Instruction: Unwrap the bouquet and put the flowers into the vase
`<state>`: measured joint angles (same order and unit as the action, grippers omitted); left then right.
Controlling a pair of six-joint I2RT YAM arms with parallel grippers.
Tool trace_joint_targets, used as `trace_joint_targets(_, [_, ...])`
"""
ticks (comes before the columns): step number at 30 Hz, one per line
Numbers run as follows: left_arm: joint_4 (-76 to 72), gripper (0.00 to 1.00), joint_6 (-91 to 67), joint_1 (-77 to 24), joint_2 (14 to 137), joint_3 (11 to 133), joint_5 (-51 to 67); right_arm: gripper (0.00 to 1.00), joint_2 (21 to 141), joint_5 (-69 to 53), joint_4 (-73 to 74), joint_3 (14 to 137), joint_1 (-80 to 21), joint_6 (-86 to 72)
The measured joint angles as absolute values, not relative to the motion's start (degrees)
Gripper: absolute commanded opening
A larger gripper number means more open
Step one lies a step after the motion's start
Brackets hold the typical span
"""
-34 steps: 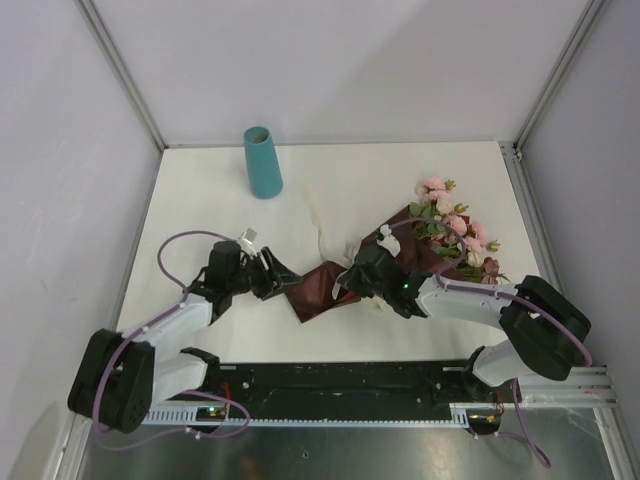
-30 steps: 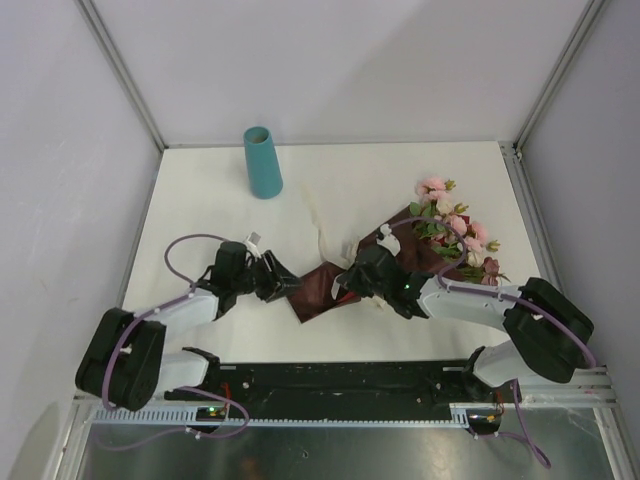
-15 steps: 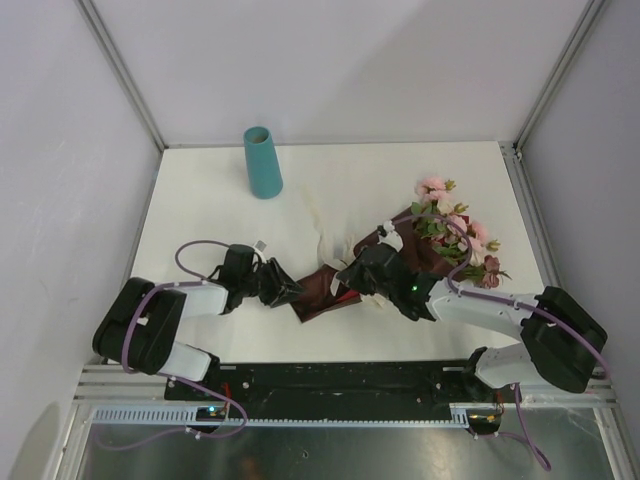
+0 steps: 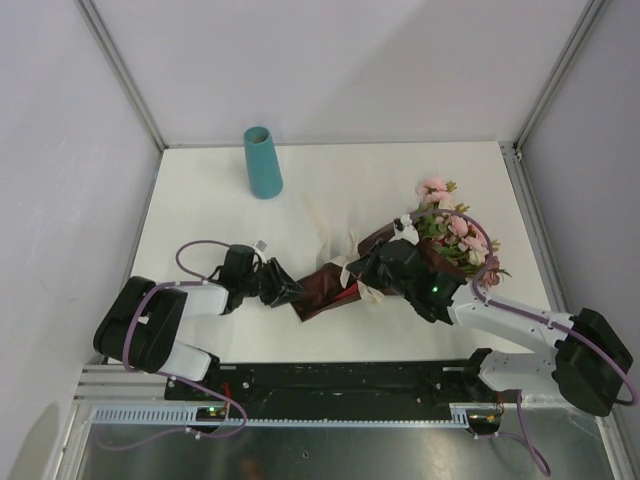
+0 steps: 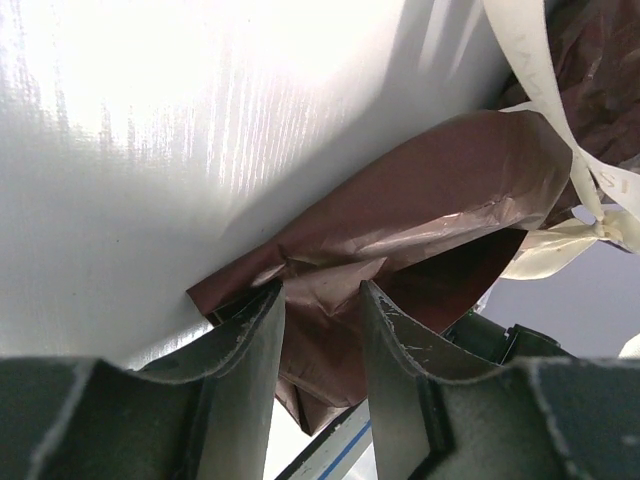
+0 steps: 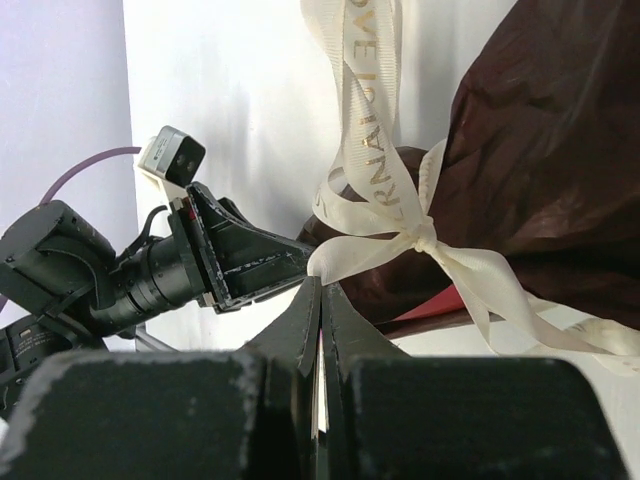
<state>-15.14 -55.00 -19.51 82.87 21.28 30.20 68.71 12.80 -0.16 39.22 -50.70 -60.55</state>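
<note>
The bouquet lies on the white table (image 4: 200, 215): dark red wrapping paper (image 4: 322, 290) with pink flowers (image 4: 455, 225) at its far right end. A cream ribbon (image 6: 375, 170) is knotted round its middle. My left gripper (image 4: 288, 291) holds the wrapping's near left end; in the left wrist view its jaws (image 5: 322, 292) are shut on crinkled wrapping paper (image 5: 420, 200). My right gripper (image 6: 320, 285) is shut on a loop of the ribbon just left of the knot; from above it sits over the bouquet's middle (image 4: 362, 282). The teal vase (image 4: 262, 162) stands upright at the far left.
Loose ribbon tails (image 4: 328, 243) trail on the table beyond the bouquet. Grey walls and metal frame posts (image 4: 120, 70) close in the table on three sides. The arms' base rail (image 4: 340, 385) runs along the near edge.
My left gripper has dropped lower and narrowed onto the wrapping's end. The right arm has risen with the ribbon, and the bouquet has shifted slightly.
</note>
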Motion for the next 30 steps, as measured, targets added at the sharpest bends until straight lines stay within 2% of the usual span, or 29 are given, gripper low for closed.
trace_joint_targets(12, [-17.4, 0.42, -55.0, -19.6, 84.1, 21.0, 30.5, 0.00, 60.9, 12.6, 5.4, 37.5, -48.2, -59.2])
trace_joint_targets(18, [-16.3, 0.53, -55.2, -19.8, 82.3, 20.9, 30.1, 0.00, 64.7, 7.7, -0.3, 32.4, -48.6, -57.7])
trace_joint_targets(23, [-10.4, 0.65, -55.5, -20.1, 73.8, 22.0, 28.4, 0.00, 68.1, 3.8, -5.4, 29.9, -49.0, -56.7])
trace_joint_targets(30, [-4.8, 0.66, -52.6, -25.4, 66.8, 34.5, 23.5, 0.00, 70.3, 1.6, -11.4, 29.8, -49.8, -56.3])
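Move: My left fingers are down on the wrapper's bottom end, its middle some 2 cm back and 2 cm right. The ribbon knot lies about 5 cm ahead, 14 cm right and 8 cm above that hand. My right hand holds one ribbon tail; from it the knot is about 4 cm ahead, 4 cm right and 4 cm below, the flowers 15 cm ahead and 23 cm right, the long ribbon tail 18 cm ahead and 7 cm left. Keeping the short ribbon tail pinched in my shut right fingers, I first draw it about 3 cm right and slightly up, then swing down, back and a little left, turning some 10 degrees counter-clockwise. My left fingers rest on the wrapper's end at first, then lift off it about 13 cm, going slightly forward and right towards the knot while they open wider and tip up some 20 degrees. ##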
